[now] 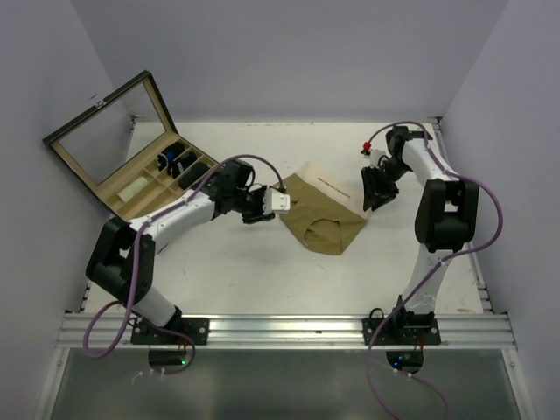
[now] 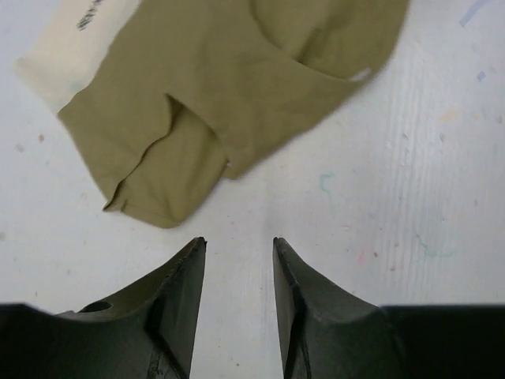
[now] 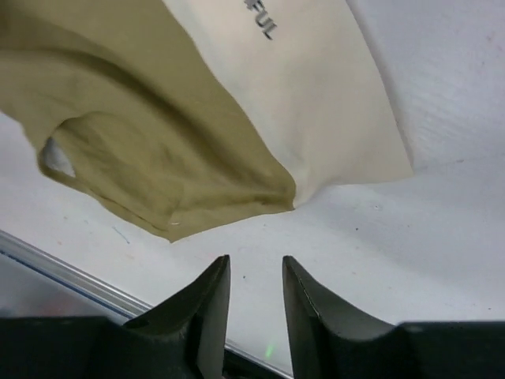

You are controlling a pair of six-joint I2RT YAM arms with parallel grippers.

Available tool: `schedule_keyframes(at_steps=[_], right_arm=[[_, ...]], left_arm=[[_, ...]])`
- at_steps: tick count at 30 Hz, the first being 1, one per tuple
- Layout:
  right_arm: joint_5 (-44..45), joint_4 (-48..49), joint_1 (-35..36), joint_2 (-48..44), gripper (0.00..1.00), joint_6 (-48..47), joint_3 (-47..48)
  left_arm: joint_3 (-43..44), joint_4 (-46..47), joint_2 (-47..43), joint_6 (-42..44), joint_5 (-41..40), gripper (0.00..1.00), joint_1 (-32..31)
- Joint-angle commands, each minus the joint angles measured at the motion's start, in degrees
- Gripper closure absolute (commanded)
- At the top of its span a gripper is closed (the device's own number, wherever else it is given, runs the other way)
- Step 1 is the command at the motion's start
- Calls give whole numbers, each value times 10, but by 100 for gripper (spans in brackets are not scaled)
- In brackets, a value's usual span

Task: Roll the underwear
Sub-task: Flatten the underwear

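Note:
The olive underwear (image 1: 319, 210) with a cream waistband (image 1: 332, 182) lies spread and slightly rumpled in the middle of the white table. My left gripper (image 1: 278, 206) sits at its left edge. In the left wrist view the left gripper (image 2: 239, 243) is open and empty, a little short of a folded corner of the underwear (image 2: 237, 87). My right gripper (image 1: 372, 197) is at the cloth's right edge. In the right wrist view the right gripper (image 3: 256, 259) is open over bare table, just short of the underwear (image 3: 158, 134) where the waistband (image 3: 316, 103) ends.
A wooden box (image 1: 149, 179) with its glass lid raised stands at the back left, with dark rolled items (image 1: 179, 164) and a white one (image 1: 133, 188) in its compartments. A metal rail (image 1: 280, 331) runs along the near edge. Grey walls close in both sides.

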Motion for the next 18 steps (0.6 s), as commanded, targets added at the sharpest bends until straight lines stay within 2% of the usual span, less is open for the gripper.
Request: schedule_keyframes(at_steps=[1,3,5,7,14,18], right_arm=[[-67,-7,-1,-33,66,-3,28],[-73,-5,27,-23,75,7,46],[-83,6,44,-12,83,21,67],[-90,29,64,-3,85,44,88],[-96,93,96,62,93,89,132],[-98,126,105,91,95,105,132]], left_arm=[[-55,3,2,216,101,59,-11],[-72,2,5,326,104,63,-14],[-96,40,6,367,94,68,-20],[-102,64,12,404,81,72,-31],[-114,171,48,417,43,79,-56],[-113,209,79,405,23,77,-69]])
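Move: The underwear lies flat between the hands, its middle some 11 cm left and 4 cm ahead of the right hand and about 5 cm below. From the left hand, that middle is roughly 19 cm to the right, 6 cm ahead and 11 cm down. Its beige printed panel is about 12 cm ahead of the right hand and 7 cm left; its near leg opening is about 12 cm left and 3 cm back. The organizer box sits some 31 cm left and 15 cm ahead of the left hand. The right hand swings about 10 cm left and 6 cm forward in over the underwear, rising a few centimetres to clear it and then sinking back almost to its starting height, while its half-open fingers close empty. The left hand drops about 6 cm while drawing back some 4 cm, then slides right and slightly forward towards the underwear's near-left edge, its wrist rolling some 40 degrees clockwise as its fingers narrow to a small gap. ##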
